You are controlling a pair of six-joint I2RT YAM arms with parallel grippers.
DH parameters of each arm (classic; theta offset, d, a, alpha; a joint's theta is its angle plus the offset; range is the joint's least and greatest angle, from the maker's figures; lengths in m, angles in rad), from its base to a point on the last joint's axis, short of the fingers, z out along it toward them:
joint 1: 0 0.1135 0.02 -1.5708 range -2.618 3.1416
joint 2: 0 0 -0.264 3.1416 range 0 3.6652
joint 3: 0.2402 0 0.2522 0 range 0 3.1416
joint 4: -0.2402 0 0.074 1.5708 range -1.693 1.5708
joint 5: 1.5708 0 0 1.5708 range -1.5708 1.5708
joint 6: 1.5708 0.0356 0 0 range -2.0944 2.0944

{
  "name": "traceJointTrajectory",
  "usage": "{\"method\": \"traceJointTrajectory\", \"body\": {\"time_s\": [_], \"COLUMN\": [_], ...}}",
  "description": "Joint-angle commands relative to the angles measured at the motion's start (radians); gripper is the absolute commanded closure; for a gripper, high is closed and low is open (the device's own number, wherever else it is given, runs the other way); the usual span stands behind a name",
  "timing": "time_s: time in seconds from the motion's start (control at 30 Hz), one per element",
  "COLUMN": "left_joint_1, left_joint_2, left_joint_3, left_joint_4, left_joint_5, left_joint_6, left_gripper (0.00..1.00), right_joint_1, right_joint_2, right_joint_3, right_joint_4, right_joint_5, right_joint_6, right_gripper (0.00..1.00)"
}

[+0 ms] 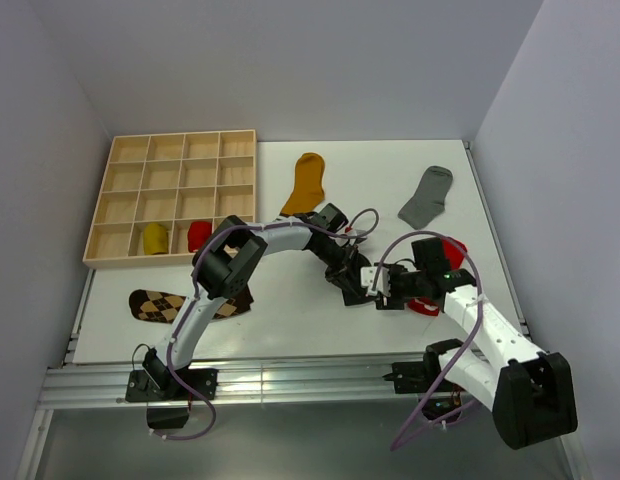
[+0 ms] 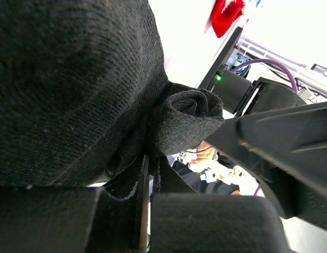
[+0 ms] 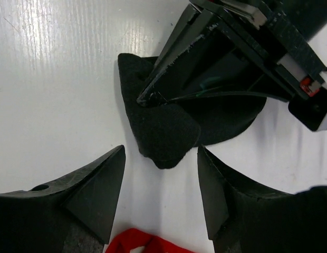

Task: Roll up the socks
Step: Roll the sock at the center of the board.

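Note:
A black sock (image 3: 163, 132), partly rolled, lies on the white table just beyond my right gripper (image 3: 161, 179), which is open and empty with its jaws either side of the sock's near end. My left gripper (image 2: 148, 184) is shut on the black sock's (image 2: 74, 79) fabric; a rolled end (image 2: 187, 113) shows beside it. In the top view the two grippers meet mid-table, left (image 1: 352, 283) and right (image 1: 382, 285). A red sock (image 1: 450, 250) lies under my right arm and shows at my right wrist (image 3: 137, 242). Mustard (image 1: 307, 182), grey (image 1: 427, 195) and argyle (image 1: 165, 305) socks lie flat.
A wooden grid tray (image 1: 175, 160) stands at the back left, holding a yellow bundle (image 1: 154, 237) and a red bundle (image 1: 198, 235) in its front row. Grey walls close in the table on the left, back and right. A metal rail (image 1: 290, 380) runs along the near edge.

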Motion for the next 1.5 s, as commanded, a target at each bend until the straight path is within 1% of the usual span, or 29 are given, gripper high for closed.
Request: {"method": "traceJointTrajectory", "body": {"time_s": [0.0, 0.1, 0.23, 0.4, 0.5, 0.6, 0.63, 0.7, 0.73, 0.77, 0.8, 0.83, 0.87, 0.93, 1.0, 1.03, 1.07, 1.1, 1.17, 1.2, 1.23, 1.27, 1.3, 1.33, 1.37, 1.4, 1.47], "left_joint_1": [0.002, 0.002, 0.008, 0.016, 0.022, 0.028, 0.03, 0.031, 0.033, 0.034, 0.036, 0.042, 0.045, 0.054, 0.062, 0.063, 0.066, 0.07, 0.076, 0.079, 0.082, 0.085, 0.086, 0.089, 0.096, 0.102, 0.114], "left_joint_2": [0.028, 0.029, 0.026, 0.029, 0.028, 0.025, 0.025, 0.023, 0.022, 0.014, 0.003, -0.01, -0.043, -0.073, -0.121, -0.138, -0.168, -0.187, -0.253, -0.273, -0.293, -0.338, -0.363, -0.414, -0.437, -0.461, -0.537], "left_joint_3": [0.01, 0.013, 0.0, -0.004, -0.005, -0.008, -0.01, -0.014, -0.019, -0.036, -0.054, -0.075, -0.118, -0.155, -0.189, -0.195, -0.2, -0.212, -0.261, -0.272, -0.283, -0.324, -0.35, -0.381, -0.445, -0.473, -0.539], "left_joint_4": [-0.001, -0.012, 0.007, 0.019, 0.02, 0.025, 0.033, 0.039, 0.043, 0.068, 0.092, 0.126, 0.192, 0.255, 0.292, 0.292, 0.281, 0.275, 0.309, 0.306, 0.315, 0.329, 0.361, 0.388, 0.417, 0.441, 0.442], "left_joint_5": [-0.034, -0.032, -0.028, -0.008, 0.002, 0.009, 0.017, 0.019, 0.009, 0.002, -0.004, -0.012, -0.027, -0.041, -0.09, -0.112, -0.141, -0.203, -0.244, -0.311, -0.337, -0.372, -0.441, -0.463, -0.478, -0.533, -0.616], "left_joint_6": [-0.007, 0.002, -0.007, -0.005, -0.002, 0.002, 0.001, 0.001, -0.002, -0.018, -0.033, -0.054, -0.096, -0.128, -0.143, -0.136, -0.125, -0.105, -0.093, -0.084, -0.075, -0.068, -0.071, -0.079, -0.099, -0.104, -0.076], "left_gripper": [1.0, 1.0, 1.0, 1.0, 1.0, 1.0, 1.0, 0.99, 0.96, 0.93, 0.9, 0.85, 0.82, 0.75, 0.73, 0.71, 0.7, 0.7, 0.7, 0.69, 0.7, 0.7, 0.67, 0.67, 0.67, 0.67, 0.68], "right_joint_1": [0.054, 0.084, 0.167, 0.215, 0.253, 0.27, 0.27, 0.272, 0.273, 0.272, 0.27, 0.27, 0.272, 0.27, 0.268, 0.267, 0.265, 0.265, 0.256, 0.253, 0.25, 0.244, 0.239, 0.236, 0.226, 0.222, 0.215], "right_joint_2": [0.029, 0.047, 0.109, 0.178, 0.236, 0.283, 0.293, 0.325, 0.336, 0.348, 0.369, 0.38, 0.394, 0.442, 0.495, 0.514, 0.535, 0.575, 0.61, 0.644, 0.662, 0.682, 0.722, 0.741, 0.759, 0.797, 0.834], "right_joint_3": [0.002, 0.002, -0.001, 0.029, 0.035, 0.058, 0.075, 0.097, 0.123, 0.138, 0.15, 0.172, 0.182, 0.224, 0.262, 0.309, 0.336, 0.359, 0.422, 0.439, 0.474, 0.491, 0.526, 0.541, 0.557, 0.589, 0.621], "right_joint_4": [0.059, 0.063, 0.09, 0.099, 0.122, 0.129, 0.122, 0.103, 0.089, 0.057, 0.041, 0.026, -0.008, -0.046, -0.123, -0.155, -0.221, -0.252, -0.33, -0.351, -0.37, -0.408, -0.436, -0.482, -0.5, -0.519, -0.562], "right_joint_5": [0.063, 0.098, 0.173, 0.242, 0.303, 0.326, 0.328, 0.327, 0.32, 0.317, 0.314, 0.314, 0.311, 0.305, 0.287, 0.278, 0.267, 0.258, 0.241, 0.23, 0.224, 0.218, 0.202, 0.193, 0.184, 0.179, 0.175], "right_joint_6": [-0.002, -0.003, 0.006, 0.027, 0.041, 0.063, 0.064, 0.082, 0.087, 0.095, 0.098, 0.099, 0.099, 0.099, 0.098, 0.099, 0.102, 0.102, 0.104, 0.102, 0.107, 0.115, 0.112, 0.106, 0.109, 0.112, 0.125], "right_gripper": [0.36, 0.36, 0.36, 0.37, 0.39, 0.46, 0.53, 0.62, 0.75, 0.8, 0.81, 0.81, 0.82, 0.84, 0.84, 0.84, 0.84, 0.84, 0.85, 0.85, 0.85, 0.85, 0.85, 0.85, 0.85, 0.85, 0.85]}}
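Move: The left gripper already pinches the black sock; the sock's middle is about 2 cm ahead and 3 cm right of that hand, barely below it. From the open right gripper, it lies roughly 5 cm left, 3 cm ahead and 5 cm down. The red sock is some 13 cm right and 3 cm ahead of the right hand; the grey one is 11 cm right and 20 cm ahead. From the left hand, the orange sock lies 10 cm left and 20 cm ahead. Lower the open right gripper about 5 cm, edging left and then slightly forward, and close it on the near, folded part of the black sock; keep that pinch as you roll the wrist and draw a few cm left. Hold with the left until the right has closed, then open it partway and swing it away forward and left, some 9 cm, turning counter-clockwise. ##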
